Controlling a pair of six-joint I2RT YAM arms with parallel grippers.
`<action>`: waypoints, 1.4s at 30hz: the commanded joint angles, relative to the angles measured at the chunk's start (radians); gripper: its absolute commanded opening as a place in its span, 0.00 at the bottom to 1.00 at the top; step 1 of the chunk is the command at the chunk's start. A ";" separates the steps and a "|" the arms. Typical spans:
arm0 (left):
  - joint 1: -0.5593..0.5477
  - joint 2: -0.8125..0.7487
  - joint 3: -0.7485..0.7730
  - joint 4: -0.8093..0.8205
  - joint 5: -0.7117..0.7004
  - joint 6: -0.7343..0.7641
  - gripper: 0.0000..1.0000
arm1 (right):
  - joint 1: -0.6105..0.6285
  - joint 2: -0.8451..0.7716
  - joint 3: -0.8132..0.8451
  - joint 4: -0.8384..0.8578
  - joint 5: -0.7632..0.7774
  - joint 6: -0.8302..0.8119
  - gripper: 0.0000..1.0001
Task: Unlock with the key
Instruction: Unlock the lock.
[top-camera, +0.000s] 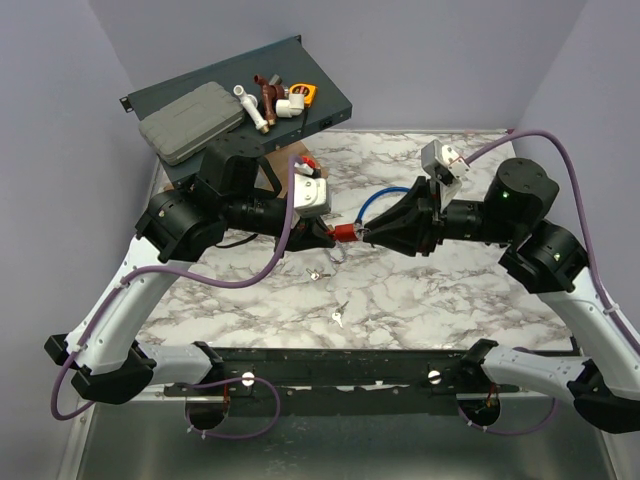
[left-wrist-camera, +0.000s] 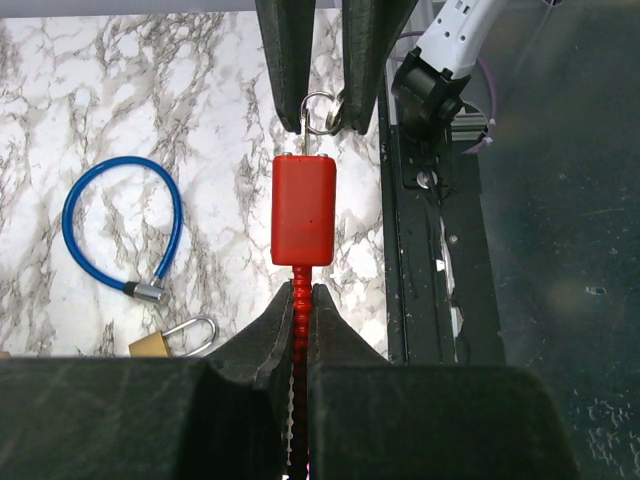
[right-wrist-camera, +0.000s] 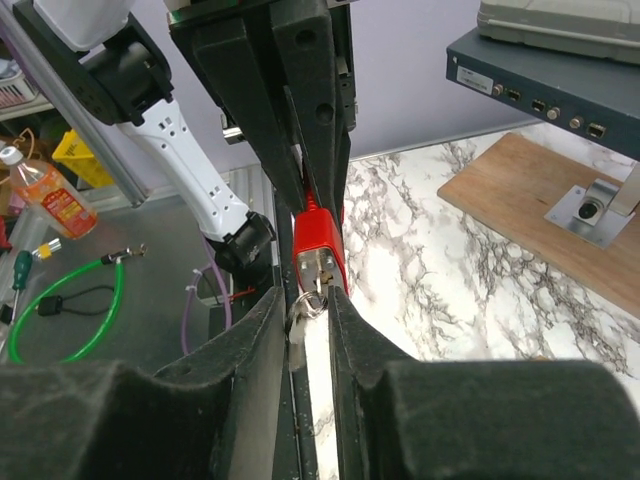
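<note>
A red lock (left-wrist-camera: 303, 210) hangs in the air over the marble table (top-camera: 420, 290), and shows between the two arms (top-camera: 345, 234) from above. My left gripper (left-wrist-camera: 300, 295) is shut on the lock's red ribbed cable. The key (right-wrist-camera: 318, 287) sits in the keyhole at the lock's other end, its ring (left-wrist-camera: 318, 110) just outside. My right gripper (right-wrist-camera: 310, 295) faces the left one, its jaws drawn in on the ring from both sides. A small silver metal piece hangs by the ring.
A blue cable lock (left-wrist-camera: 120, 225) and a brass padlock (left-wrist-camera: 165, 342) lie on the marble. Two small sets of loose keys (top-camera: 340, 317) rest near the front. A dark box (top-camera: 325, 105) with a grey case (top-camera: 190, 122) stands at the back. A wooden board (right-wrist-camera: 530, 190) lies beside it.
</note>
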 joint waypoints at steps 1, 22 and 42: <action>-0.006 -0.009 -0.004 0.028 0.017 0.015 0.00 | 0.006 0.016 0.030 -0.034 0.024 -0.011 0.25; -0.029 -0.017 0.000 0.020 -0.013 0.046 0.00 | 0.007 0.029 0.003 0.001 0.054 0.028 0.01; -0.160 -0.064 0.015 0.236 -0.400 0.365 0.00 | 0.004 0.110 -0.128 0.158 0.190 0.462 0.01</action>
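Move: The red cable lock is in the left hand's grip, its body some 3 cm to that hand's right and 1 cm lower; the key in its end sits about 6 cm right and 1 cm below. From the right hand, fingers still partly open, the key is roughly 1 cm ahead and 1 cm left, the lock body 4 cm left and 1 cm ahead. The brass padlock lies on the table, about 17 cm ahead, 7 cm left and far below, near 38 cm. The key in the red lock is what the right hand shuts on: it eases about 1.5 cm forward towards the key, closes and pinches the key's head against the lock's end. Then both hands twist in opposite senses about the key's left-right line, the right rolling its top forward and the left its top back, some 20 degrees each, while both drift about 2 cm further forward, the left keeping its grip. ##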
